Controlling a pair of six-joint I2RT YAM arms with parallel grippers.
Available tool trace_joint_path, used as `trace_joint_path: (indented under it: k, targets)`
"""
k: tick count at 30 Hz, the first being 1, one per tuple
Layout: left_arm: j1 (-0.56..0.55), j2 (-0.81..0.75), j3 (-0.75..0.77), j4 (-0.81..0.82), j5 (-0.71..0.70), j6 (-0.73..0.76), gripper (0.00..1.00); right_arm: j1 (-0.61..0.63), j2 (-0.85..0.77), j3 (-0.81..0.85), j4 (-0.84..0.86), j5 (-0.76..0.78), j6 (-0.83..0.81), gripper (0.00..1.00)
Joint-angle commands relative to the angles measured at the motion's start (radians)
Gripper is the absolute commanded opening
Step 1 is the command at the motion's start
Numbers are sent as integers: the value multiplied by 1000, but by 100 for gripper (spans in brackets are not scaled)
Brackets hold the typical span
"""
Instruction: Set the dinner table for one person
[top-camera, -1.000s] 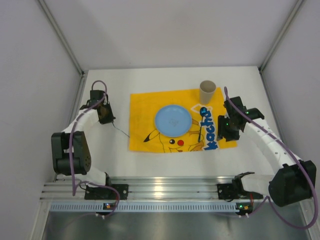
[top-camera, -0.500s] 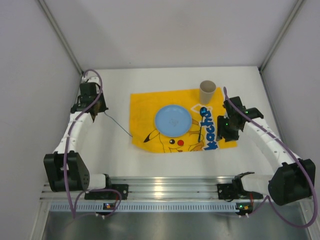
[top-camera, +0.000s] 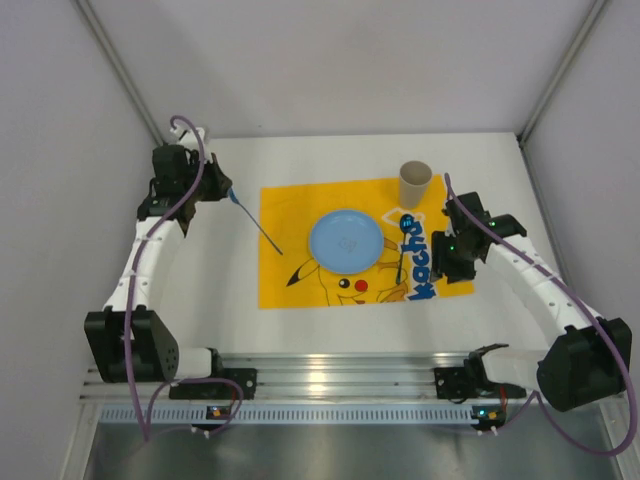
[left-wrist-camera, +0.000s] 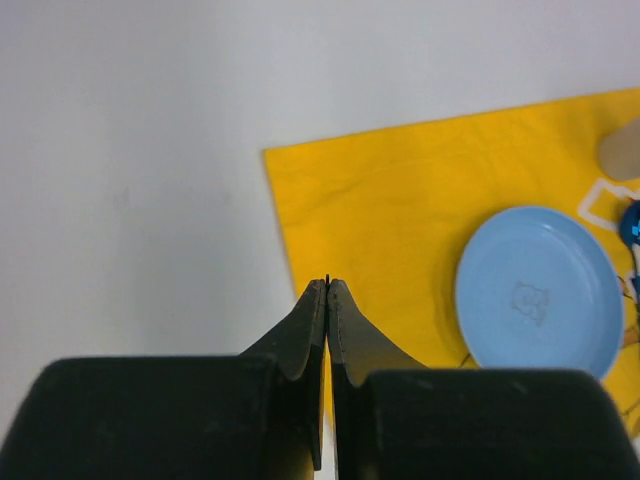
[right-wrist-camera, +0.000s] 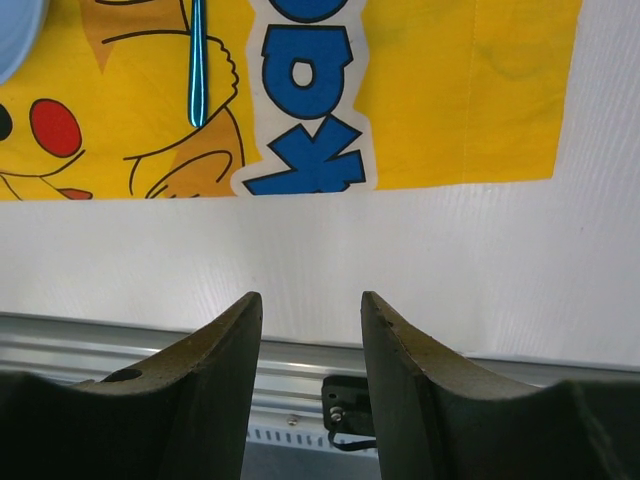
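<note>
The white dinner table (top-camera: 350, 315) carries a yellow Pikachu mat (top-camera: 290, 210). On the mat sit a blue plate (top-camera: 346, 240), a tan paper cup (top-camera: 415, 183) and a blue-handled utensil (top-camera: 400, 250). My left gripper (top-camera: 222, 190) is at the far left, shut on a thin, blue-handled utensil (top-camera: 258, 225) that slants over the mat's left edge. In the left wrist view the gripper (left-wrist-camera: 327, 285) is closed, only a thin tip showing between the jaws, with the plate (left-wrist-camera: 535, 290) to the right. My right gripper (right-wrist-camera: 310, 300) is open and empty over the mat's right end (top-camera: 455, 262).
Grey panels wall the table on the left, right and back. A silver aluminium rail (top-camera: 320, 375) runs along the near edge and shows in the right wrist view (right-wrist-camera: 300, 350). Bare white tabletop (left-wrist-camera: 130, 180) lies left of the mat.
My left arm has stretched out toward the far left corner, carrying the thin utensil away from the near side; its free end now lies over the mat's left part. The right arm has barely moved.
</note>
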Motion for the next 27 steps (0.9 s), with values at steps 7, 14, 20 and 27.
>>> trace_joint_path:
  k: [7,14,20,27]
  targets:
    - [-220,240,80,49,173,89,0,15,-24,12,13,-8,2,45]
    - [-305,494,349,-251,-24,263,0,16,-50,-33,24,-4,35,45]
    - [-305,543,356,-239,-56,321,0,18,-70,-50,27,4,55,45]
    - [-307,586,352,-227,-2,306,0,16,-74,-61,27,8,71,45]
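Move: The left gripper already holds the fork near its head. The fork's open spot on the placemat, left of the plate, lies about 12 cm to its right, roughly level fore-and-aft and some 23 cm below. The plate's middle is about 27 cm right and level; the mat's far left corner is 7 cm right and 15 cm ahead. From the idle right gripper the spot is roughly 19 cm ahead, 36 cm left and 11 cm lower. Bring the left gripper to the right across the mat's left edge, first level, then sinking steeply, about 15 cm down in all and ending some 12 cm right and slightly forward after easing back left a little. Meanwhile turn it about 25 degrees clockwise and tip the fingers some 20 degrees further down, keeping them shut on the fork above the strip beside the plate. ##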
